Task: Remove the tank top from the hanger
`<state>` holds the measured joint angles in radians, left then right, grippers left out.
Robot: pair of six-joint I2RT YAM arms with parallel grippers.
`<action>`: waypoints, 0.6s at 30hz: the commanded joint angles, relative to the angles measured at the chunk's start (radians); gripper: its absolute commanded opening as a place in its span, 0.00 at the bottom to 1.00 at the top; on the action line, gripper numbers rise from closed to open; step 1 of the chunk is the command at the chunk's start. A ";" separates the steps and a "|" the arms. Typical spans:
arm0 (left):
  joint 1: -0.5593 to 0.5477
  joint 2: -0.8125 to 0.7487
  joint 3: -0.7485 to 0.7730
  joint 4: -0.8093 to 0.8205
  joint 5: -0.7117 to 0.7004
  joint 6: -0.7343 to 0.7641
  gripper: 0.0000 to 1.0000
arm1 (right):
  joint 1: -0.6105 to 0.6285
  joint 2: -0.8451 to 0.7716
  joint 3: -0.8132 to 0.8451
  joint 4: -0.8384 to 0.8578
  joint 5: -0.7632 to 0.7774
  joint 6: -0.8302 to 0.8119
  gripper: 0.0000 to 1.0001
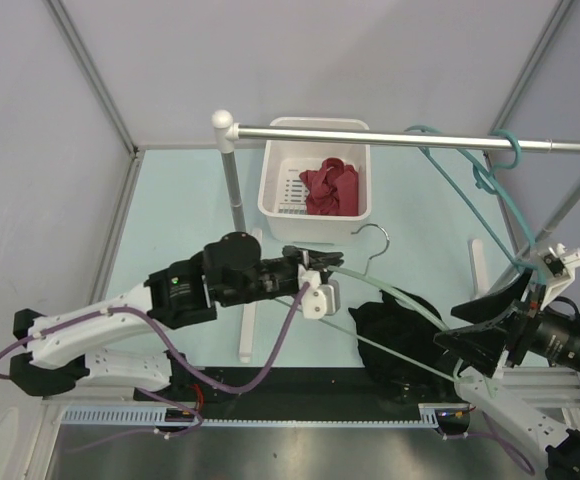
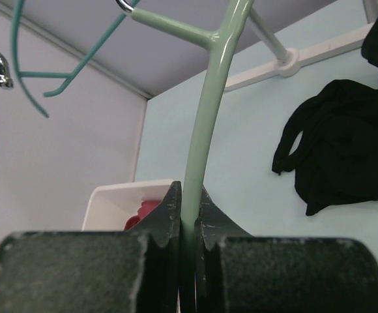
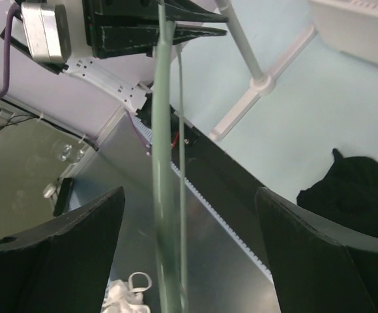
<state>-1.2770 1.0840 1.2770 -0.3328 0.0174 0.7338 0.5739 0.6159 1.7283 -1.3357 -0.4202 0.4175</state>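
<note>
My left gripper (image 1: 322, 266) is shut on one shoulder of a pale green hanger (image 1: 390, 295), and the left wrist view shows its fingers (image 2: 169, 215) clamped on the hanger's shoulder. The black tank top (image 1: 400, 335) lies crumpled on the table under the hanger, apart from it in the left wrist view (image 2: 345, 143). At the hanger's far end my right gripper (image 1: 448, 328) is open. The hanger's bar (image 3: 163, 195) runs between its spread fingers (image 3: 319, 254) without touching them. The tank top (image 3: 358, 189) lies beyond.
A white basket (image 1: 280, 165) holding a red garment (image 1: 332, 187) stands at the back. A clothes rail (image 1: 390, 136) on a white post (image 1: 232, 185) spans above, with a teal hanger (image 1: 485, 175) hooked on it. The rack's foot (image 1: 248, 330) lies on the table.
</note>
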 commanded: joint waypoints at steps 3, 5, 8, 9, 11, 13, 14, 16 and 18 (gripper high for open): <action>-0.036 0.068 0.110 0.064 0.053 -0.036 0.00 | -0.049 -0.008 -0.044 0.003 -0.134 -0.016 0.69; -0.036 0.074 0.114 0.104 0.055 -0.047 0.00 | -0.057 -0.008 -0.053 0.015 -0.143 -0.014 0.60; -0.038 0.089 0.124 0.158 0.049 -0.080 0.00 | -0.066 -0.011 -0.055 0.029 -0.176 0.000 0.45; -0.038 0.096 0.128 0.167 0.047 -0.097 0.00 | -0.075 -0.013 -0.055 0.033 -0.187 0.006 0.42; -0.038 0.114 0.153 0.190 0.036 -0.122 0.00 | -0.081 -0.018 -0.059 0.055 -0.201 0.012 0.34; -0.042 0.143 0.192 0.187 0.004 -0.131 0.00 | -0.091 -0.018 -0.064 0.073 -0.216 0.010 0.22; -0.045 0.151 0.203 0.187 -0.013 -0.145 0.01 | -0.095 -0.018 -0.062 0.076 -0.212 0.009 0.02; -0.053 0.163 0.225 0.189 -0.086 -0.158 0.33 | -0.100 -0.015 -0.046 0.084 -0.161 0.003 0.00; -0.053 0.157 0.226 0.190 -0.131 -0.197 0.49 | -0.101 -0.012 -0.024 0.079 -0.085 -0.006 0.00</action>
<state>-1.3197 1.2484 1.4216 -0.2867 -0.0093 0.6556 0.4839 0.5934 1.6749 -1.2980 -0.5819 0.4225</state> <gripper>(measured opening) 0.380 0.143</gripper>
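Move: The right hand's open fingers already straddle the right shoulder of the pale green hanger, which lies about 1 cm to the left of its pads, level in height. The black tank top lies some 13 cm ahead of this hand, straight out and about 40 cm below; the teal hanger hangs about 20 cm ahead and 8 cm to the right, at roughly the same height. From the left hand, pinching the hanger by its neck, that right shoulder lies about 18 cm right and 10 cm back. The left hand, its pinch kept on the hanger near the neck, carries the hanger about 5 cm to the right towards the right hand, dipping a little and then coming up some 3 cm before its fingers start to part around the bar. The right hand nearly keeps its place, easing a centimetre or so left and back with a slight counter-clockwise turn, and shuts its fingers onto the right shoulder, taking the hanger over. ##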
